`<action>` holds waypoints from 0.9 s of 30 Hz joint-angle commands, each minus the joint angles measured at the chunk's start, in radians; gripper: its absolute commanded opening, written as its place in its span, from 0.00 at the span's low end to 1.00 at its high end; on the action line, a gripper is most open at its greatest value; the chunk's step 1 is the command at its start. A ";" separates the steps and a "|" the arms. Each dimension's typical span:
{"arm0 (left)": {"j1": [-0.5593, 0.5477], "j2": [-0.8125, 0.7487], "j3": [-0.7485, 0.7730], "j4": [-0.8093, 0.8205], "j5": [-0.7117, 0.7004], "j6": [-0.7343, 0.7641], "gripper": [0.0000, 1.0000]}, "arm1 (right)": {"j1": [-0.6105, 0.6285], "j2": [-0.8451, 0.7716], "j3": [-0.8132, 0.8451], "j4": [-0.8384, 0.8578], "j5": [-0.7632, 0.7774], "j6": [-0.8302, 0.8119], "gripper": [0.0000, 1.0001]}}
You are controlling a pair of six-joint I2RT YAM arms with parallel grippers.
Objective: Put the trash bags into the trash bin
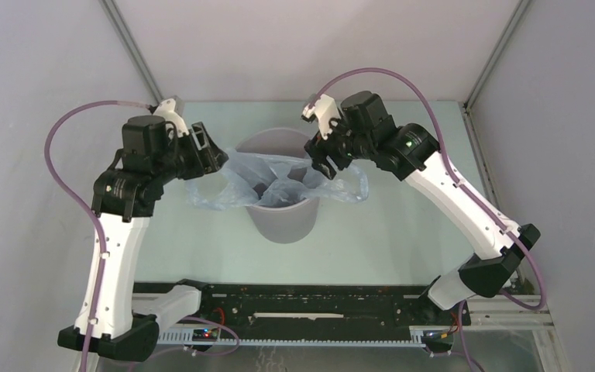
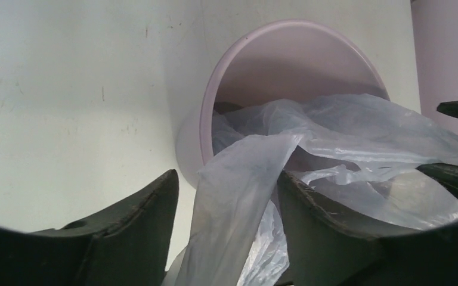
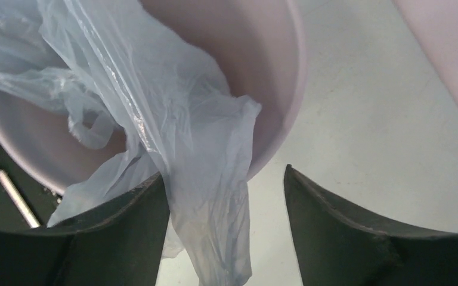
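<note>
The grey trash bin stands upright mid-table. The pale-blue trash bag lies crumpled over its mouth, one end spilling over the left rim and one over the right. My left gripper hovers at the left rim. In the left wrist view that gripper is open, a strip of bag hanging loose between its fingers, with the bin beyond. My right gripper is at the right rim. The right gripper is also open; the bag drapes over the bin and brushes the left finger.
A black rail with the arm bases runs along the near table edge. Grey enclosure walls and metal corner posts close in the back and sides. The pale tabletop surrounds the bin.
</note>
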 commanded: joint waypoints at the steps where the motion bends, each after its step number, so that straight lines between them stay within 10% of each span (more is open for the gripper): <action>1: 0.003 0.001 -0.008 0.062 -0.058 0.000 0.58 | 0.005 -0.044 0.003 0.116 0.098 0.057 0.70; 12: 0.010 0.080 -0.033 0.140 -0.119 -0.073 0.18 | -0.037 0.054 0.057 0.155 0.056 0.235 0.08; 27: 0.089 0.276 -0.010 0.215 -0.069 -0.084 0.04 | -0.241 0.331 0.348 0.023 -0.210 0.414 0.11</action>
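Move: Both my open hands already straddle the trash bag's upper edge: its left end is right between my left fingers, its right end right between my right fingers, neither more than about a centimetre off. The trash bin stands between the hands, its middle some 15 cm right of my left hand, level with it fore and aft and about 18 cm lower; from my right hand it is about 11 cm left, 2 cm ahead and 16 cm lower. I shut both grippers on the bag's edge, pinching one end in each, my right hand lifting about 2 cm as it closes. Then I carry both ends forward towards the far side of the bin's mouth, some 9 cm in all, my left hand sinking about 5 cm and my right dipping 3 cm from its lift. My right hand tips down, rolls and turns clockwise about 15 degrees; my left turns about 10 degrees counter-clockwise. ##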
